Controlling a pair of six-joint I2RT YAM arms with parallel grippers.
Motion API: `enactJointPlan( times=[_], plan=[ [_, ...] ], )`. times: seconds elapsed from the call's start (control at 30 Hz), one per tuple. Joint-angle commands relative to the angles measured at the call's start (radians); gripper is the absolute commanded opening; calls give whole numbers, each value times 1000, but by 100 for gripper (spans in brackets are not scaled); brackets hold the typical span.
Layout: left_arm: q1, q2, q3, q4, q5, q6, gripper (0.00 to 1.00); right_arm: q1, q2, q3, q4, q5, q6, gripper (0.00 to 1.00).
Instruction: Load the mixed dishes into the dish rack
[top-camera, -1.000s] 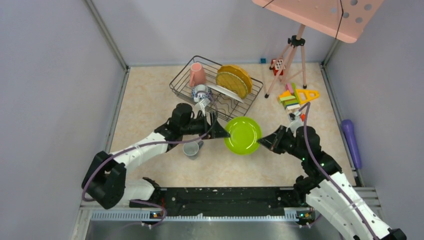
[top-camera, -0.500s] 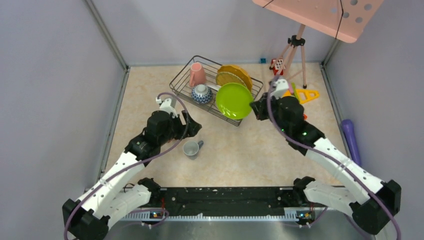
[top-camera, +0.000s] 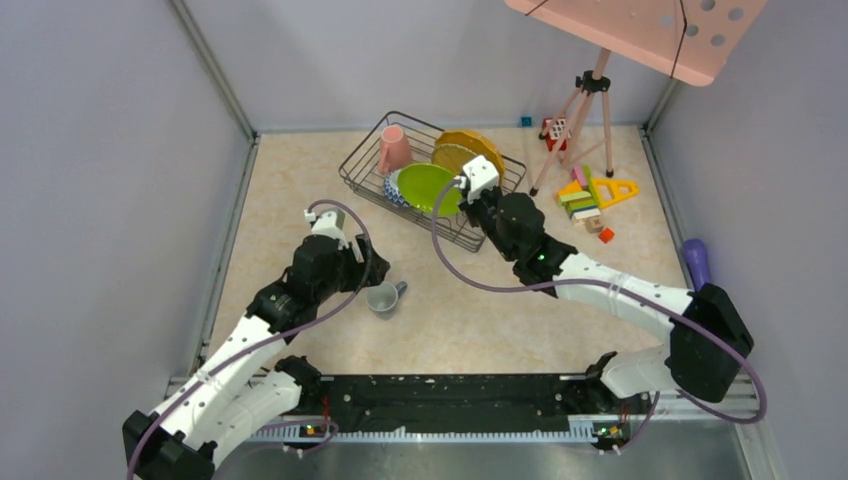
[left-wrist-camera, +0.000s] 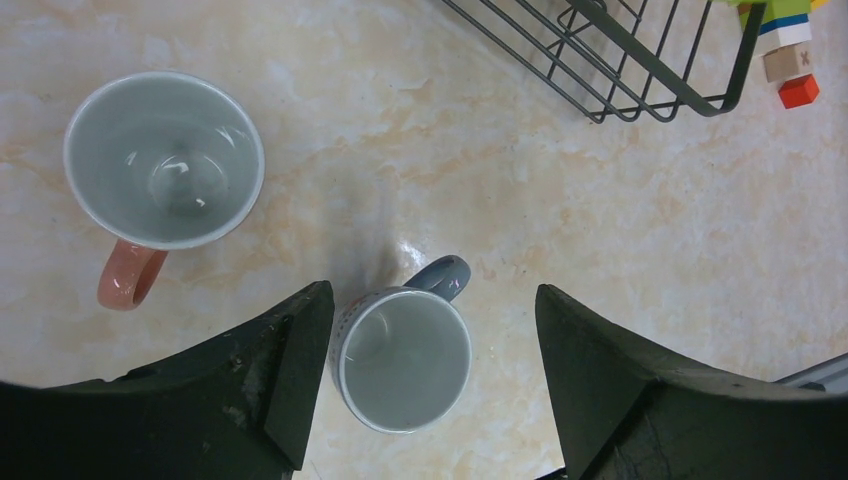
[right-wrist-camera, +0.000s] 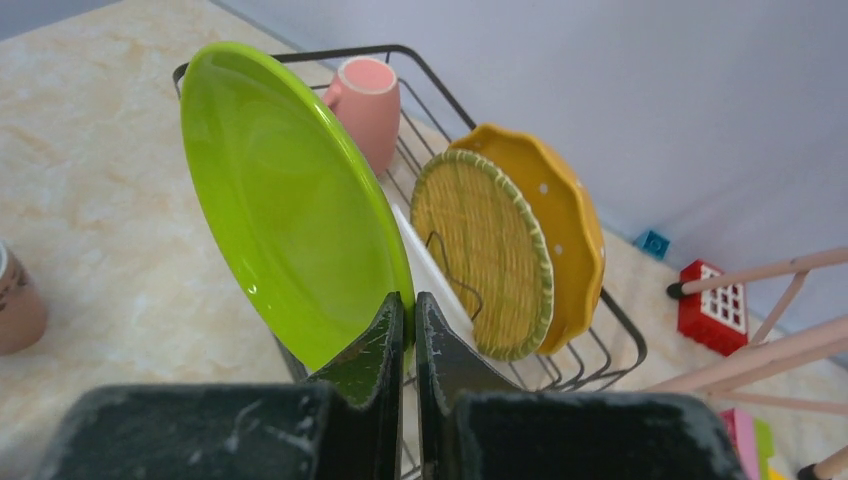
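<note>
My right gripper (right-wrist-camera: 412, 310) is shut on the lower rim of the lime green plate (right-wrist-camera: 290, 210), which it holds on edge over the dish rack (top-camera: 362, 145). In the rack stand a pink mug (right-wrist-camera: 365, 105), a woven olive-yellow plate (right-wrist-camera: 485, 250), a yellow scalloped plate (right-wrist-camera: 560, 230) and a white plate's edge (right-wrist-camera: 425, 260). The green plate (top-camera: 425, 187) mostly hides a blue-white bowl (top-camera: 394, 190). My left gripper (left-wrist-camera: 428, 340) hangs open over a small grey cup (left-wrist-camera: 405, 358), one finger on each side, not touching. A pink-handled mug (left-wrist-camera: 163, 160) stands upright beside it.
Colourful toy blocks (top-camera: 590, 195) and a pink tripod (top-camera: 580, 110) stand right of the rack. A purple object (top-camera: 700, 265) lies by the right wall. A pink board (top-camera: 650, 30) overhangs the back right. Grey walls close in three sides.
The right arm carried the green plate from the table's middle up and left to over the rack. The left arm moved left from the green plate to above the small cup.
</note>
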Motion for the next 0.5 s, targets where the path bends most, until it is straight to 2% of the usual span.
enactJointPlan(
  times=[0.0,0.13,0.47],
  plan=[
    [3,-2,6,24,-27,5,79,30,87,95,210,94,-182,0],
    [4,3,1,22,-32,8,79,45,173,121,271,182,-293,0],
    [4,11,-14,30,-28,9,78,53,322,208,282,324,-397,0]
  ],
)
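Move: The green plate is already pinched by its right-hand edge in the right hand; the free slot it is bound for lies about 7 cm ahead of that hand, 4 cm left and some 15 cm below. The white plate stands just past the slot, about 9 cm ahead and 2 cm left of the hand, the woven plate 12 ahead and 3 right, the blue bowl 10 ahead and 12 left. From the left hand the slot is roughly 17 cm ahead and 11 right. The right hand, still pinching the green plate by its edge with shut fingers, carries it forward about 5 cm and a little left over the rack, towards the open slot on the near side of the white plate, first level, then sinking some 2 cm. As it goes, the wrist rolls its left side down and swings slightly clockwise with the fingertips tipping up, some 20 degrees in all, bringing the plate more on edge beside the standing plates. ##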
